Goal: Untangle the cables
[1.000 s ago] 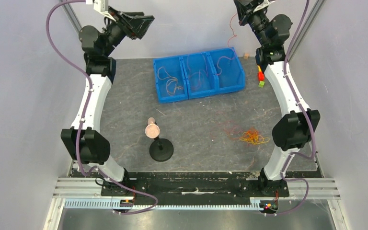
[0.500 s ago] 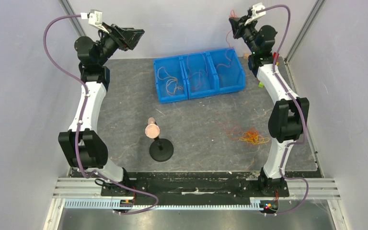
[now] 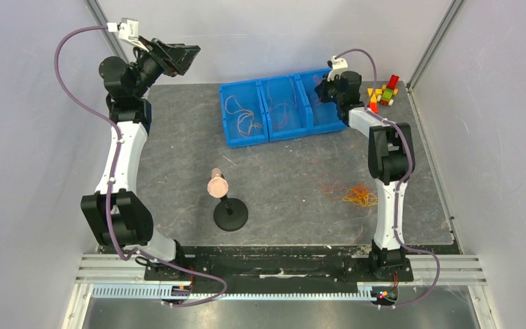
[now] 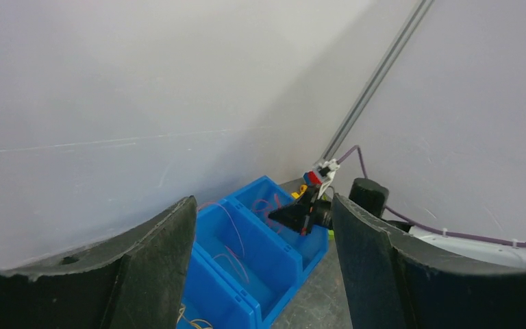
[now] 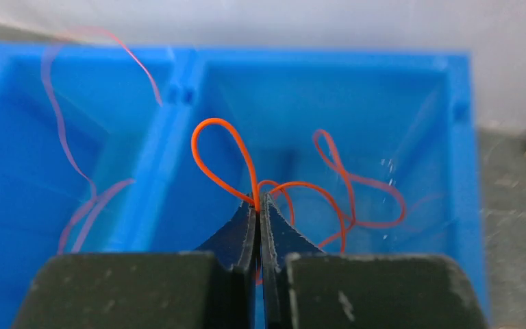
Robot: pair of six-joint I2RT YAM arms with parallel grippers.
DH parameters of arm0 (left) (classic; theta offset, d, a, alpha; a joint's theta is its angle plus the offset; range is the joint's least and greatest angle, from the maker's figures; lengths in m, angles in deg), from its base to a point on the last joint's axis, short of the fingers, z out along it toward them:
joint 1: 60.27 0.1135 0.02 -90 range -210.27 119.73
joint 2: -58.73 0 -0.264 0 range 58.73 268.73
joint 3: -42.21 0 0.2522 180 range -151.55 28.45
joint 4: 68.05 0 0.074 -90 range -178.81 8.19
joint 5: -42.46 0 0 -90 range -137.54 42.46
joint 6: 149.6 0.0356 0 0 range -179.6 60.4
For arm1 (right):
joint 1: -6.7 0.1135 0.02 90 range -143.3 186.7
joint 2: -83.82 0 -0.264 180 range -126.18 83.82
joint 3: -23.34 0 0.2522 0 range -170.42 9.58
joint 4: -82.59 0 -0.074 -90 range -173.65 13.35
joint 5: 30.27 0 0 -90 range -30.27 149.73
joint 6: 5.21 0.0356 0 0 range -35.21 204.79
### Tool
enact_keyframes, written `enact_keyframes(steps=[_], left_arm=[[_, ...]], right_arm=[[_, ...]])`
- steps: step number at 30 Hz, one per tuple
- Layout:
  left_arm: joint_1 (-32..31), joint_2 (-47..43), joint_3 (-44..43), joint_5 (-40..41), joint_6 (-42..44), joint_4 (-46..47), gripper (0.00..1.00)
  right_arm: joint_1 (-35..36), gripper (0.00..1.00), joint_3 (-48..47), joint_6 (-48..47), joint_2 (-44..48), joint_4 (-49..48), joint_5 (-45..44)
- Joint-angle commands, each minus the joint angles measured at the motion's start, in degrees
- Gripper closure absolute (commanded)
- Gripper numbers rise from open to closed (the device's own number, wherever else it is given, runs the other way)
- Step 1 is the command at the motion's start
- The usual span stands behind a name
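My right gripper is shut on a red-orange cable and holds it low over the right compartment of the blue bin; it shows at the far right in the top view. More red-pink cable lies in that compartment. Purple-pink cable lies in the middle compartment, orange cable in the left one. A small tangle of orange and red cables lies on the mat at the right. My left gripper is open and empty, raised high at the far left.
A round-headed post on a black base stands at the middle front. Small coloured blocks lie at the far right corner. Grey walls and metal frame posts close in the back and sides.
My right arm has come down from high at the back and lowered the red-orange cable over the bin's right compartment. My left gripper has shifted slightly left and stays raised.
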Motion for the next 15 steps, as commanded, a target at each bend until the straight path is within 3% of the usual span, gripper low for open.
enact_keyframes(steps=[1, 3, 6, 8, 15], left_arm=[[0.70, -1.64, 0.72, -1.81, -2.13, 0.36, 0.21], [0.74, -1.55, 0.64, -1.81, -2.04, 0.04, 0.21], [0.83, -1.50, 0.33, -2.01, -2.00, -0.30, 0.21], [0.83, -1.60, 0.37, -2.03, -2.04, -0.63, 0.20], [0.83, -3.91, 1.91, -1.17, -0.63, -2.11, 0.20]], right_arm=[[1.44, 1.00, -5.85, -3.60, -4.11, 7.04, -2.79], [2.17, 1.00, -6.71, -5.30, -4.82, 10.22, -3.53], [2.49, 0.70, -6.31, -5.54, -3.58, 12.18, -4.74], [2.25, 0.56, -5.81, -5.82, -1.53, 12.89, -5.03], [0.82, 0.30, -0.24, -8.00, 10.30, 16.13, 1.26]])
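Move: The closed right gripper still holds the red-orange cable above the right compartment, whose floor centre is some 12 cm down, about 2 cm to the right and 1 cm ahead. The middle compartment's centre lies roughly 11 cm left and 1 cm back at that depth; the wooden block, 12 cm right and 10 cm ahead. From the left gripper, the right compartment is about 19 cm ahead, 35 cm right and 44 cm down. Lower the right gripper quickly, about 8 cm down into the right compartment, tipping the fingers some 10 degrees further down and easing slightly back. Open the fingers wide near the bottom to let go of the red-orange cable, then reverse and begin lifting out, 2 to 3 cm up and a little farther back. ##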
